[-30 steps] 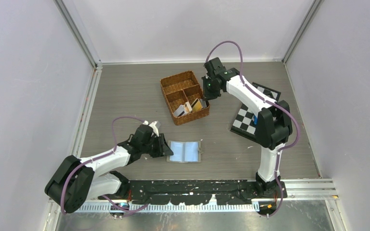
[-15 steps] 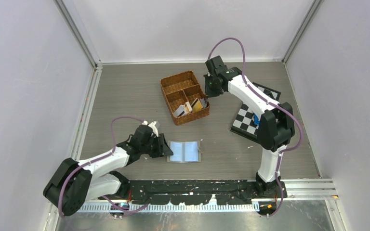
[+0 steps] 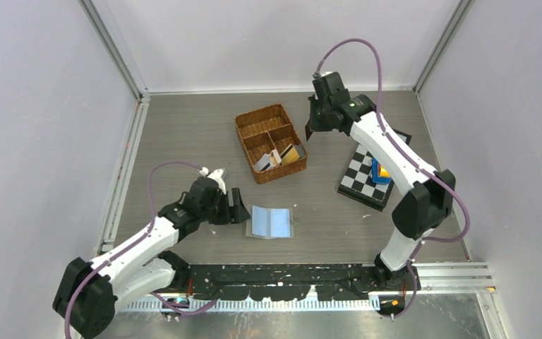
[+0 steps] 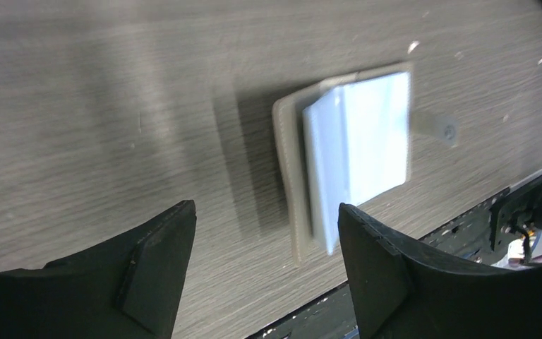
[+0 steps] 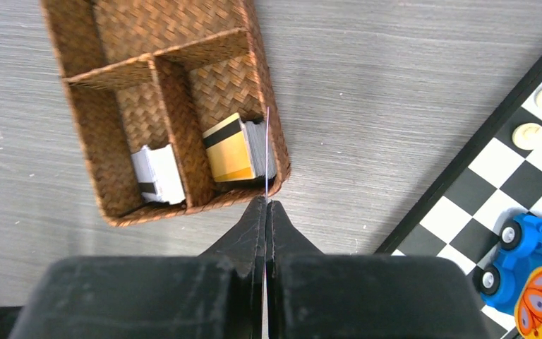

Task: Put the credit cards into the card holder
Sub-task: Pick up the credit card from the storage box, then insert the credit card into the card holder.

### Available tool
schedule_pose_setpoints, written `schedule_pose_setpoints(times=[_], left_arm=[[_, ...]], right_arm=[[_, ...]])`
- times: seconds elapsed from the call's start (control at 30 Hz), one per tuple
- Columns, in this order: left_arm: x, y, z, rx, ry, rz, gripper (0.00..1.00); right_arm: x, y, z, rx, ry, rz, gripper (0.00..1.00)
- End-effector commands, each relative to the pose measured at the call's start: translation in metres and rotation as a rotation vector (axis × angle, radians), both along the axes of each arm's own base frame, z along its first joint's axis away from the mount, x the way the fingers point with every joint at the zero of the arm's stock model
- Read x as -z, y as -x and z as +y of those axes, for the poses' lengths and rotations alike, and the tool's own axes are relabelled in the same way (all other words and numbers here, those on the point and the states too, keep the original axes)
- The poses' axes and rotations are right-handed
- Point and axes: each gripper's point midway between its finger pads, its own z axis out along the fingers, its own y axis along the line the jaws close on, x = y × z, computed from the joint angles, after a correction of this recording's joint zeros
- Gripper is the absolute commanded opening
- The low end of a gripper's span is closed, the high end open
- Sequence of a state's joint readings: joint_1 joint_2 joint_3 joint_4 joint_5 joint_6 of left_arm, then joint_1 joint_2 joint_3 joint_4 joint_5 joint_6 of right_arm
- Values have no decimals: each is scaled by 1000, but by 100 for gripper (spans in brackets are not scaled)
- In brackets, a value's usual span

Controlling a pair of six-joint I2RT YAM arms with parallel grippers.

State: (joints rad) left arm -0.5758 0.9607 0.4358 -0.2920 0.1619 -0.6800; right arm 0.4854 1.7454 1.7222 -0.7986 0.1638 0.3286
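The card holder (image 3: 272, 221) lies open on the table with its light-blue sleeves up. It also shows in the left wrist view (image 4: 353, 148). My left gripper (image 3: 238, 210) is open and empty just left of it, fingers apart (image 4: 265, 212). My right gripper (image 3: 312, 131) is shut on a credit card seen edge-on as a thin line (image 5: 267, 155), held above the right edge of the wicker basket (image 5: 113, 63). An orange credit card with a dark stripe (image 5: 229, 150) and white cards (image 5: 157, 173) stand in the basket's near compartments (image 3: 280, 157).
The wicker basket (image 3: 248, 120) stands mid-table. A black-and-white checkerboard (image 3: 358, 176) lies to the right with a blue and orange toy (image 5: 533, 282) and pale round pieces (image 5: 536, 134) on it. Walls close the table on three sides.
My right gripper has risen and moved back-right from the basket with a card pinched in it. My left arm has moved up only a little, its gripper still beside the card holder.
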Motion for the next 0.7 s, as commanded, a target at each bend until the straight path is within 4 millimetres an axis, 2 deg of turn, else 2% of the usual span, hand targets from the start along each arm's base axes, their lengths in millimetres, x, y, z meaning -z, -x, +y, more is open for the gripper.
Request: schedule_pose_setpoints(times=[0.0, 0.07, 0.17, 0.4, 0.53, 0.63, 0.67], left_arm=[[-45, -19, 12, -5, -65, -148, 77], [-64, -24, 10, 13, -53, -200, 77], [-84, -24, -2, 92, -7, -259, 78], [-134, -2, -52, 379, 265, -393, 78], [-146, 12, -63, 467, 348, -418, 79], [-144, 25, -73, 533, 397, -406, 79], [-143, 30, -77, 557, 404, -395, 80]], right_arm=[[-65, 26, -2, -33, -54, -136, 1], [-75, 43, 1, -66, -86, -146, 1], [-78, 71, 14, -146, -161, -120, 1], [-52, 155, 59, -473, -371, 66, 1], [-41, 211, 80, -660, -436, 165, 0], [-37, 253, 93, -811, -497, 235, 0], [-37, 261, 96, -841, -505, 241, 0]])
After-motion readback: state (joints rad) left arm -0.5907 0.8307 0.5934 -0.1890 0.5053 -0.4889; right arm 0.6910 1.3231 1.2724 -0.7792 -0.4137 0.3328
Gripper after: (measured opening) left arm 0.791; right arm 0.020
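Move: The dark credit card is already pinched in the right fingers. The open card holder it is carried towards lies about 23 cm back, 12 cm left and 21 cm below that hand; the storage box's middle is some 5 cm ahead and 12 cm left, its remaining yellow card level with the hand and 5 cm left. From the empty left hand, the held credit card is roughly 22 cm ahead, 20 cm right and 13 cm higher, the card holder 9 cm right and 2 cm back. The credit card, still pinched in the closed right fingers, is swept from beside the storage box back about 20 cm and some 8 cm left to above the card holder, arching up and down again while that hand swings counter-clockwise. The left hand, staying open, rises about 12 cm and shifts right towards the card, its fingers tipping up and turning clockwise. ##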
